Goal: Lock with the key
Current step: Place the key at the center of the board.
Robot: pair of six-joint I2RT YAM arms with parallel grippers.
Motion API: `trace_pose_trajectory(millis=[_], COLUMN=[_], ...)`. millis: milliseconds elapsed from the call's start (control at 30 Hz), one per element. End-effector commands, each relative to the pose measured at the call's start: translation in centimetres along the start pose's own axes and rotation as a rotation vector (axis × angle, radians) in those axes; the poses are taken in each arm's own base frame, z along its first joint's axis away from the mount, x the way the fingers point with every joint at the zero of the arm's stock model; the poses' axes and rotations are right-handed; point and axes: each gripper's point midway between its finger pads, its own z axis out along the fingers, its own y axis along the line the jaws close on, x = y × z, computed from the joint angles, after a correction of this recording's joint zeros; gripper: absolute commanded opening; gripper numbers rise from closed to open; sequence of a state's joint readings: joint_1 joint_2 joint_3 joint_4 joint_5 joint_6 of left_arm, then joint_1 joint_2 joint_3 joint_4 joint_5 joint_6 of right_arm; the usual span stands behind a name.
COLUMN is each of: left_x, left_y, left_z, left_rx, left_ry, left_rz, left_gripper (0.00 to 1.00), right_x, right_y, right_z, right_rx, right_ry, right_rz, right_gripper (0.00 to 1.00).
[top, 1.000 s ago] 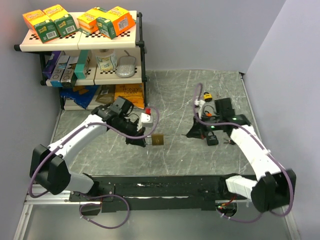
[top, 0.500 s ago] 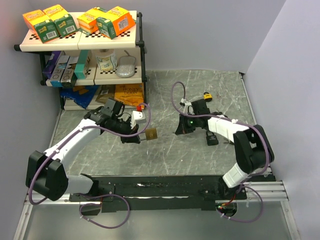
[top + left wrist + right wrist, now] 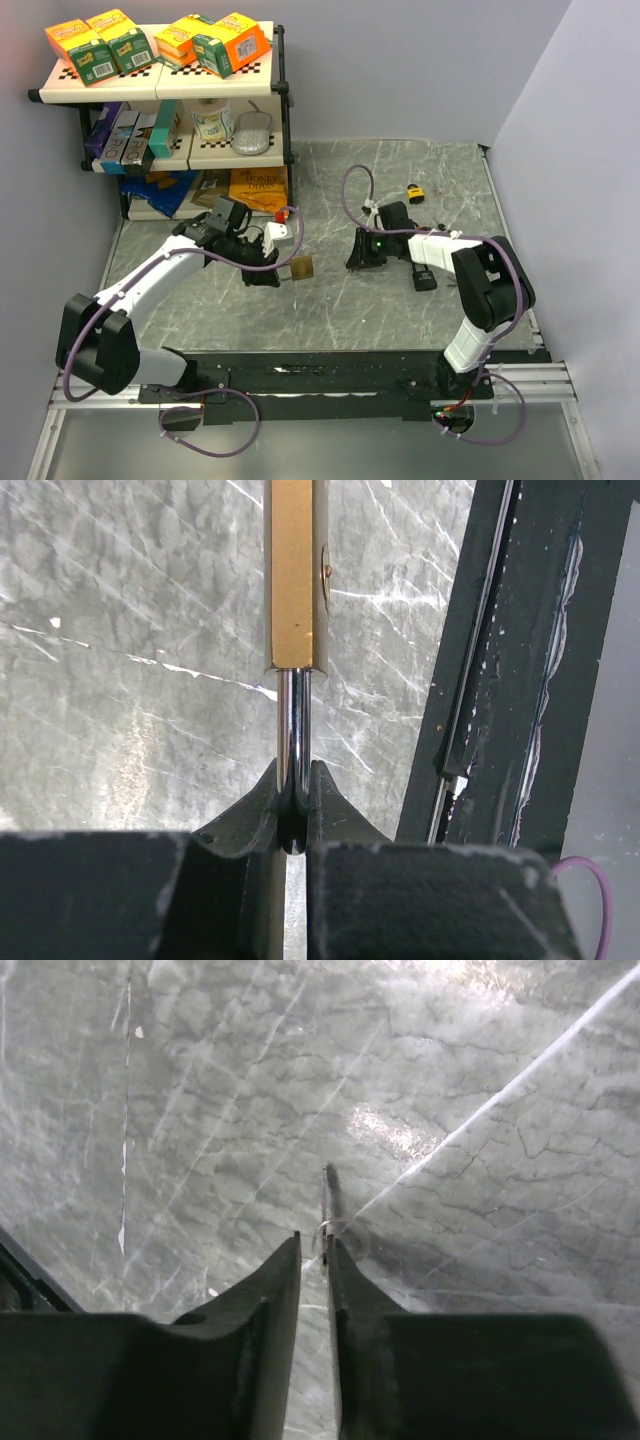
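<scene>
My left gripper is shut on the chrome shackle of a brass padlock, which it holds just above the marble table left of centre. The right gripper points down at the table in the middle, its jaws a narrow gap apart. A thin key with a small ring stands edge-on at the tips. It lies against the right finger, with a gap to the left finger. The key does not show in the top view.
A black padlock lies right of the right gripper, and a yellow-and-black one sits further back. A three-tier shelf of boxes and bags stands at the back left. The black rail runs along the near edge.
The right gripper came down close to the table and a little to the left, and its jaws have parted slightly. The left arm shifted a little left with the brass padlock.
</scene>
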State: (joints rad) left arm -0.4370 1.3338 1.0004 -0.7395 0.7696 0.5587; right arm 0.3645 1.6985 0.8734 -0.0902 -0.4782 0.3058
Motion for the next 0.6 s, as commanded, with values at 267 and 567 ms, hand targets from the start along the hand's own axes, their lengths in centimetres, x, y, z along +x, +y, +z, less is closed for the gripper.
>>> trace_pose_trajectory(millis=[267, 567], left_x=[-3.1, -5.2], left_y=[-0.5, -0.3], left_z=[-0.5, -0.4], left_rx=[0.069, 0.134], left_ry=[-0.074, -0.035], left_rz=[0.060, -0.151], left_gripper=[0.01, 0.01], right_x=[-1.4, -3.0], right_y=[2.9, 10.9], right_z=[-3.3, -13.6], right_rx=[-0.068, -0.251], right_ry=[-0.091, -0.428], right_rz=[-0.081, -0.945], right_gripper=[0.64, 1.00])
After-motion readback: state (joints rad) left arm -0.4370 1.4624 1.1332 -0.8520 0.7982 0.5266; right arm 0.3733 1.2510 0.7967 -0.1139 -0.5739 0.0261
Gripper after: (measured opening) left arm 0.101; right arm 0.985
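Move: The key is right at the right hand's fingertips, just over the table: about 1 cm ahead, 1 cm left and 1 cm below. The brass padlock hangs about 10 cm left of this hand, 4 cm back and 6 cm higher. A black box lies some 14 cm right and 2 cm back; a yellow padlock about 17 cm ahead and 12 cm right. From the left hand the key is roughly 7 cm ahead, 14 cm right and 11 cm below. Sinking barely half a centimetre first, the right hand spreads its already parting fingers nearly fully open around the key, then goes sharply up, some 12 cm in all and a little back, away from the key. As it lifts, the fingers tip upward by about 30 degrees, with a small counter-clockwise turn. The left hand keeps its grip on the padlock's shackle. ##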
